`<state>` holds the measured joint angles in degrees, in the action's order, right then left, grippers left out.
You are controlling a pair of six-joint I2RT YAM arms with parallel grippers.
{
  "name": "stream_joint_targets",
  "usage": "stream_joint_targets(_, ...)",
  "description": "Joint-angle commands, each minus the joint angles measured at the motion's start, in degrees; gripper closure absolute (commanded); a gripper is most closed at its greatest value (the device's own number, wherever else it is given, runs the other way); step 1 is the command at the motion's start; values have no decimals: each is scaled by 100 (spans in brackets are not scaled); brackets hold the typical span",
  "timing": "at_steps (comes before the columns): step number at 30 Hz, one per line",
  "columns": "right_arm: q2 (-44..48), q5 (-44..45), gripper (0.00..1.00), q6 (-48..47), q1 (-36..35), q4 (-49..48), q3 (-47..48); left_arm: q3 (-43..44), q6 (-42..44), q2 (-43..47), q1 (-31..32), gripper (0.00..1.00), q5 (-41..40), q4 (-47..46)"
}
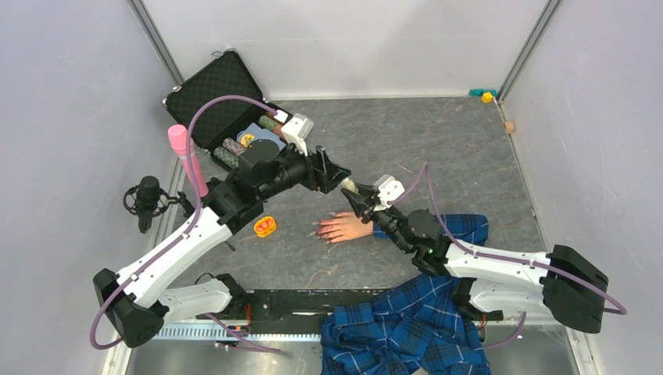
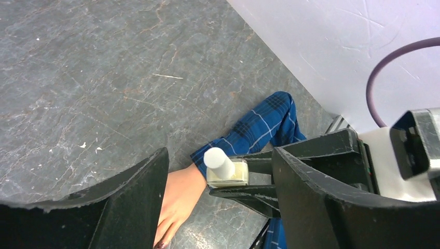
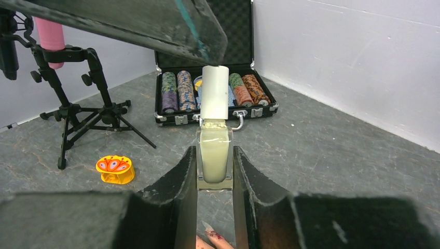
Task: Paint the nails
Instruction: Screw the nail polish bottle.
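Observation:
The flesh-coloured mannequin hand (image 1: 344,226) lies flat on the grey table, its blue plaid sleeve (image 1: 461,228) running right. The nails (image 1: 318,232) point left; one reddish nail (image 3: 216,236) shows below the right fingers. My right gripper (image 3: 214,153) is shut on a small clear bottle (image 3: 214,155) of pale liquid and holds it upright above the wrist. Its white cap (image 3: 214,98) sticks up. My left gripper (image 2: 220,155) is open, with the cap (image 2: 218,162) between its wide jaws and touching neither finger.
An open black case of poker chips (image 1: 223,94) stands at the back left. A microphone on a tripod (image 1: 145,199) and a pink tube (image 1: 181,148) are by the left wall. A yellow-orange toy (image 1: 265,226) lies left of the hand. Plaid cloth (image 1: 406,328) is heaped at the front.

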<state>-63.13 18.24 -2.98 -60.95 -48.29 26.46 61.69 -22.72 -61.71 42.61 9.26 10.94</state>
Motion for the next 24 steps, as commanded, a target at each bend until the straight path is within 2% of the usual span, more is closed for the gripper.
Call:
stream_joint_targets(1,-65,132,100,-108,-84,-198,323,-21,-240,-44,-60,24,-221,-5)
stream_joint_targets(3,-101,140,100,-122,-106,-195,349,-42,-249,-50,-69,31,-178,-28)
stream_joint_targets(7,-172,204,100,-150,-143,-133,417,-56,-329,-107,-69,35,24,-91)
stream_joint_targets(10,-210,256,100,-176,-176,-95,457,-87,-390,-136,-69,43,111,-145)
stream_joint_targets(15,-207,318,100,-194,-189,-76,457,-76,-434,-203,-69,44,59,-58)
stream_joint_targets(19,-192,330,100,-203,-189,-78,448,-78,-481,-266,-69,50,226,-122)
stream_joint_targets(24,-182,360,100,-203,-194,-58,448,-70,-507,-348,-69,65,424,-145)
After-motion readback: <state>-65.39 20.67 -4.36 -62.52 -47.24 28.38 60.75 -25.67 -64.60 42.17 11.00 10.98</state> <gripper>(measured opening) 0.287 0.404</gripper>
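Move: The white cap of the nail polish bottle is about 3 cm below the left hand's point, 2 cm to its right and 1 cm nearer the base, between and below the open fingers. The right hand already grips the bottle's glass body, with the cap roughly 3 cm straight above its point. From the left hand, the fake hand lies some 24 cm below, 4 cm back and 2 cm to the right; the yellow box is 21 cm to the left, 3 cm back and about as low. Over the white cap, standing up from the bottle that the right hand still grips, the left hand sinks about 2.5 cm, edging slightly right and tipping its fingers some 5 degrees down. Its fingers close to about half their starting gap, one on each side of the cap. The right hand keeps its hold and eases just under 1 cm left. ##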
